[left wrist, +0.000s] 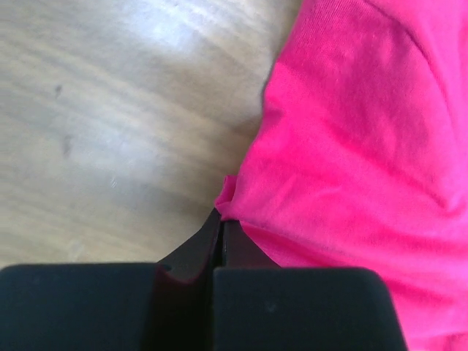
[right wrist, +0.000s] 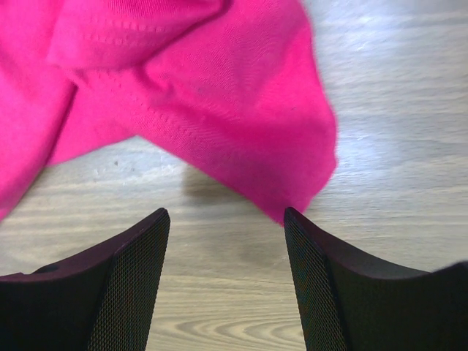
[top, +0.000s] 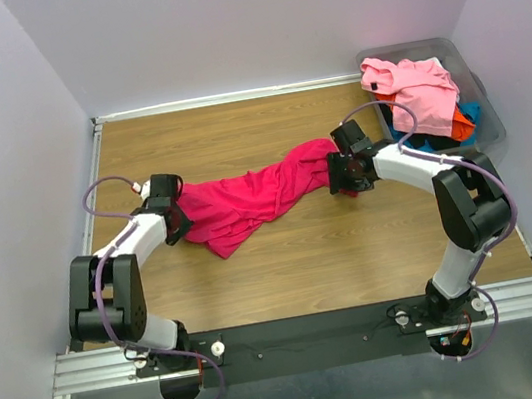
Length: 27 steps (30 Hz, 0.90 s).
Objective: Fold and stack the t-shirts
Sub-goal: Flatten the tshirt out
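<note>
A crimson-magenta t-shirt (top: 256, 199) lies crumpled in a long band across the middle of the wooden table (top: 285, 257). My left gripper (top: 181, 225) is at the shirt's left end. In the left wrist view its jaws (left wrist: 221, 217) are pressed together, pinching a small fold at the edge of the cloth (left wrist: 365, 131). My right gripper (top: 341, 175) is at the shirt's right end. It stands open (right wrist: 225, 216) over bare wood, and a corner of the cloth (right wrist: 219, 95) hangs just beyond its right fingertip, with nothing between the fingers.
A grey plastic bin (top: 489, 119) stands at the back right. A light pink t-shirt (top: 420, 84) is draped over it, with orange (top: 461, 128), blue (top: 470, 110) and black (top: 401, 122) cloth beneath. White walls close in the table's left, back and right sides.
</note>
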{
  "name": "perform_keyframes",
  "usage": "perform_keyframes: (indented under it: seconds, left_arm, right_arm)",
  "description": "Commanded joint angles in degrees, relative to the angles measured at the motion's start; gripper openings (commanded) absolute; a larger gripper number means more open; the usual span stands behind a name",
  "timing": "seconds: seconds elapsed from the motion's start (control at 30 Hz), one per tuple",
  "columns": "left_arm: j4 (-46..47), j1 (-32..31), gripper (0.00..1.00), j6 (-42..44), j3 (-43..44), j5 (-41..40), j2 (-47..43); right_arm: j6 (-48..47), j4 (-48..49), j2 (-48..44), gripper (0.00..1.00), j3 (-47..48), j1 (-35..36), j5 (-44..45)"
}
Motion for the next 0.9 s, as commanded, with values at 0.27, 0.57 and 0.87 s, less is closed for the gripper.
perform_keyframes:
  seconds: [0.27, 0.57, 0.87]
  left_arm:
    - [-12.0, 0.43, 0.0, 2.65, 8.98, -6.91, -14.2]
    - [-13.94, 0.61, 0.0, 3.09, 8.82, -6.56, -20.01]
    - [-12.88, 0.7, 0.0, 3.88, 7.06, -5.15, -21.33]
  right_arm:
    - [-0.59, -0.96, 3.1, 0.7, 10.85, -0.55, 2.04]
    - [-3.05, -0.96, 11.45, 0.71, 22.11, -1.43, 2.32]
    - [-5.95, -0.96, 20.59, 0.7, 30.98, -2.13, 1.33]
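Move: The left hand already pinches the shirt's left edge at its fingertips, close to the table; the shirt's near corner lies about 8 cm to its right and 7 cm back. The right hand, open and low, has the bunched far right end of the shirt about 11 cm ahead and 5 cm to its left, some 2 cm below, with the right-hand near corner about 2 cm ahead. The bin is about 20 cm ahead and 21 cm right of the right hand. The left hand keeps its pinch on the shirt's left edge and lifts it almost straight up by about 13 cm, quickly at first and then easing off, while the wrist tips the fingers some 15 degrees up towards forward. Meanwhile the right hand, fingers staying open, leaves the right-hand near corner and arcs some 12 cm forward and slightly left, rising and then sinking about halfway back down over the bunched far right end of the shirt. ##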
